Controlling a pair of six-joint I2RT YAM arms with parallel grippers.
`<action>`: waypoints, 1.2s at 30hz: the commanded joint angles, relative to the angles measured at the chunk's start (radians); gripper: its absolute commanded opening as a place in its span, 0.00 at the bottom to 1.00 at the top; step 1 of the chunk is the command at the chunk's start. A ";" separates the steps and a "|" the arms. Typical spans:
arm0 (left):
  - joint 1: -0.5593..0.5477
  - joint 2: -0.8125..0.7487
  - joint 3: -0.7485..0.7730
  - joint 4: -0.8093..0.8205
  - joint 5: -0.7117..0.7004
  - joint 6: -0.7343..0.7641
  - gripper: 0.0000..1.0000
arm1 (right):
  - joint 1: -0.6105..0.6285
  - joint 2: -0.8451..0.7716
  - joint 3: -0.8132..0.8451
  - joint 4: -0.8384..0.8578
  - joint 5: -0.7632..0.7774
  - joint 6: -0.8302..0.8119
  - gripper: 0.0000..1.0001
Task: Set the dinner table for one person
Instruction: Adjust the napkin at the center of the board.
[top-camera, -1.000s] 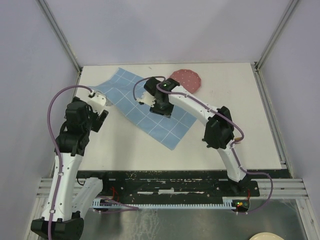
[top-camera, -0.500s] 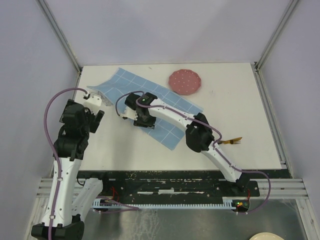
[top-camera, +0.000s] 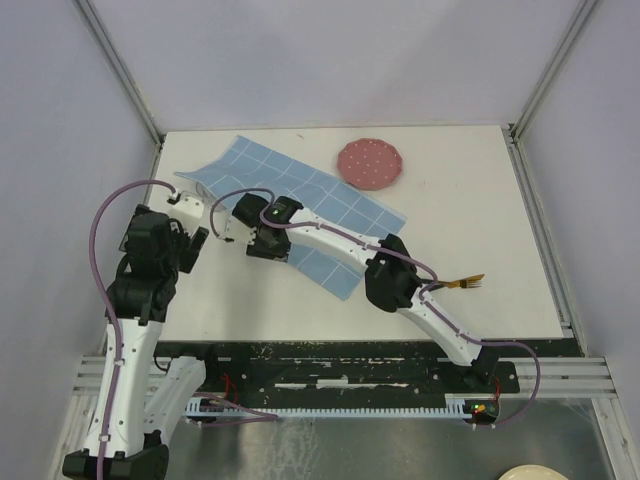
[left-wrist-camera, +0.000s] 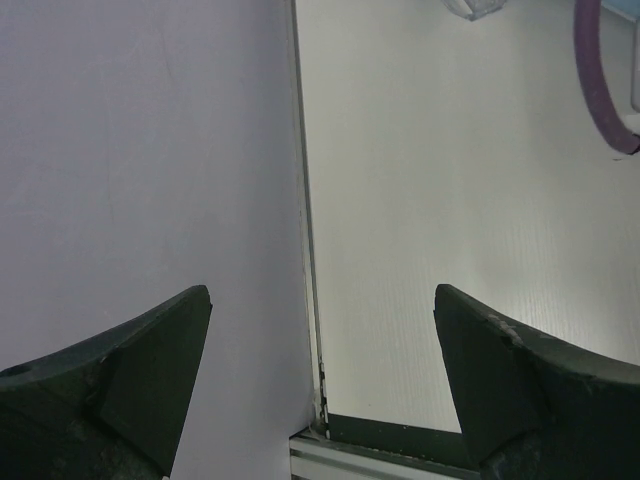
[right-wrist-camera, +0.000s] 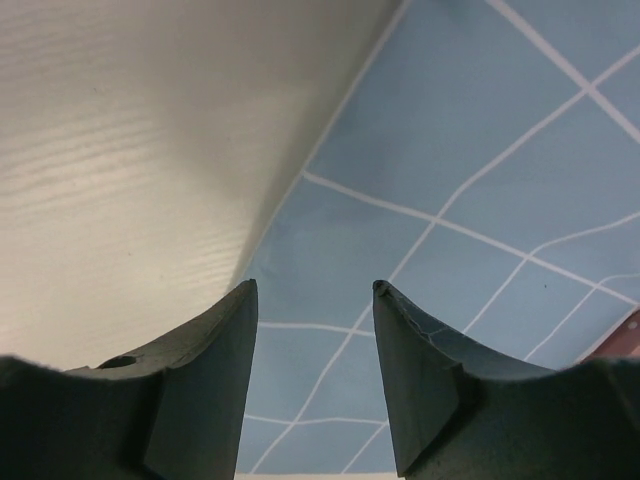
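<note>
The dinner table (top-camera: 480, 220) is a large matte white top. A blue grid-patterned placemat (top-camera: 330, 205) lies on it diagonally, left of centre. A pink dotted plate (top-camera: 370, 163) sits at the back, just beyond the placemat. A gold fork (top-camera: 463, 283) lies at the right, beside the right arm. My right gripper (top-camera: 262, 247) is open and empty, low over the placemat's near-left edge; in the right wrist view (right-wrist-camera: 315, 290) the placemat (right-wrist-camera: 450, 150) and the bare table (right-wrist-camera: 120, 150) show between its fingers. My left gripper (top-camera: 193, 243) is open and empty at the table's left side.
Grey walls enclose the table on three sides. In the left wrist view the left gripper (left-wrist-camera: 320, 295) faces the seam where the left wall (left-wrist-camera: 150, 150) meets the table (left-wrist-camera: 450, 200). The black base rail (top-camera: 340, 350) runs along the near edge.
My right arm has swept from near the pink plate leftward and nearer, across the placemat to its near-left edge, uncovering the fork. My left gripper has drawn back slightly toward the near side.
</note>
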 joint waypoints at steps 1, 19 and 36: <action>-0.001 -0.026 0.041 -0.014 -0.022 -0.020 0.99 | 0.019 0.020 0.034 0.103 -0.005 0.006 0.58; -0.001 -0.035 0.128 -0.115 -0.039 -0.025 0.99 | 0.006 0.072 -0.056 0.196 0.057 0.008 0.54; -0.001 -0.022 0.125 -0.074 0.012 0.003 0.99 | -0.009 -0.115 -0.359 0.173 0.016 0.035 0.01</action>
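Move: The near-left edge of the napkin, where a white grid line meets its hem, lies just ahead of the half-open right fingers: about 2 cm forward, 3 cm left and 5 cm below. The napkin's middle is some 7 cm ahead and 9 cm right of that hand, the glass about 10 cm ahead and 10 cm left, the red plate roughly 16 cm ahead and 23 cm right. From the left hand that edge lies some 9 cm ahead, 14 cm right and 24 cm below. Lower the right gripper about 4 cm onto the napkin's near-left edge, shifting some 3 cm left on the way and then easing a little forward. Shut the fingers to pinch the hem where the grid line ends, then start drawing it to the right and slightly back, close to the table. Meanwhile back the open left gripper off about 2 cm and lift it as much, clear of everything. ##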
